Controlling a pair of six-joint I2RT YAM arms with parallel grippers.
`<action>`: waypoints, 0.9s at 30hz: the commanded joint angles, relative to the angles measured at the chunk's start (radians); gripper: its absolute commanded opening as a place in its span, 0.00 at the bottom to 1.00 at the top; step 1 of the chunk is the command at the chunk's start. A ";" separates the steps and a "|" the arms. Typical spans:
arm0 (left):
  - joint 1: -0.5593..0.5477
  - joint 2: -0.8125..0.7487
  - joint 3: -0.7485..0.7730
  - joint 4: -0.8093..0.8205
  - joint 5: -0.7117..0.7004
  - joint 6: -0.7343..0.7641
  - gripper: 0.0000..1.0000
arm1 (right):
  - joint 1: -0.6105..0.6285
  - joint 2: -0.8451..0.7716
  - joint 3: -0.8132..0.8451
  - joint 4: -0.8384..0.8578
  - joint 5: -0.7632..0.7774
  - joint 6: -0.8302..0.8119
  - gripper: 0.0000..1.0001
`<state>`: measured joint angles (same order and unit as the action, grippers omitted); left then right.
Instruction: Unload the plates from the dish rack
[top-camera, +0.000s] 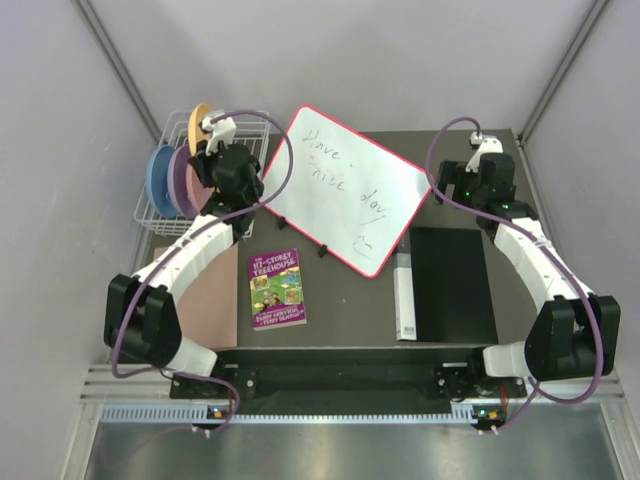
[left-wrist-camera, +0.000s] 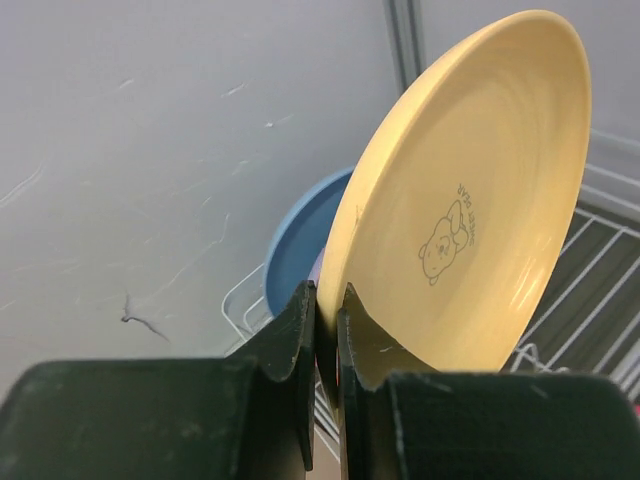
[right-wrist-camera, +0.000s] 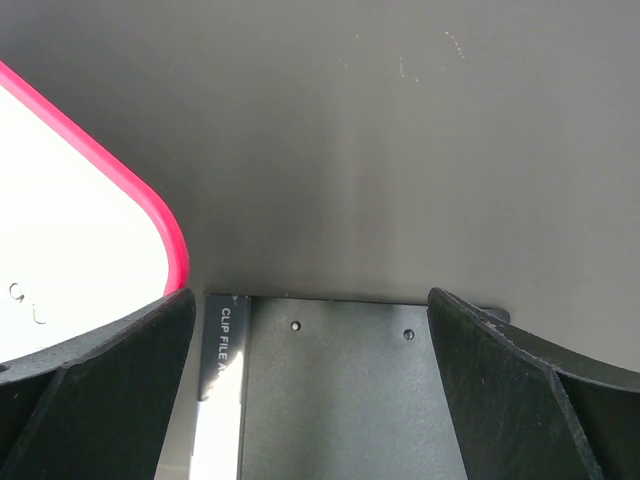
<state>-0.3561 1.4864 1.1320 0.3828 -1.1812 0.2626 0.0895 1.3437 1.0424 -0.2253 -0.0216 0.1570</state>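
Note:
The white wire dish rack stands at the table's far left. A yellow-orange plate is up in the air over it, and my left gripper is shut on that plate's rim. In the left wrist view both fingers pinch the edge of the yellow-orange plate, which bears a small bear drawing. A blue plate shows behind it, over the rack's wires. From above, the blue plate and a pinkish plate stand upright in the rack. My right gripper hangs open at the far right, holding nothing.
A red-framed whiteboard lies tilted in the middle, its corner beside my right gripper. A black clip file lies below that gripper. A purple book and a brown mat lie near the left arm.

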 joint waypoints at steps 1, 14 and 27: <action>-0.067 -0.096 0.067 -0.051 0.020 -0.074 0.00 | 0.001 -0.021 0.044 0.026 -0.043 -0.013 1.00; -0.075 -0.232 0.051 -0.360 0.720 -0.712 0.00 | 0.003 -0.175 -0.001 0.159 -0.394 0.127 1.00; -0.096 -0.120 -0.018 -0.197 1.117 -0.956 0.00 | 0.050 -0.140 -0.035 0.311 -0.641 0.239 1.00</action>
<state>-0.4385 1.3647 1.1007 0.0399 -0.2184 -0.5903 0.1097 1.1801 1.0069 -0.0330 -0.5602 0.3458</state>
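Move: The left gripper holds the yellow plate by its rim, just clear of the rack. The whiteboard's middle lies about 35 cm to this gripper's right, 11 cm ahead and 29 cm below. The pink plate still racked stands some 7 cm ahead, 2 cm left and 16 cm below; the purple plate is 5 cm left of the pink one. From the open right gripper, the yellow plate is roughly 61 cm left, 6 cm ahead and 14 cm higher. Swing the left gripper some 20 cm right, away from the rack and out over the whiteboard, arcing up first and then down to end slightly lower. Keep the rim pinched, turn clockwise and roll the hand's left side down to lay the upright plate over. Bring the wide-open right gripper left and up, about 10 cm each, and a little back, turning counter-clockwise towards the plate. ##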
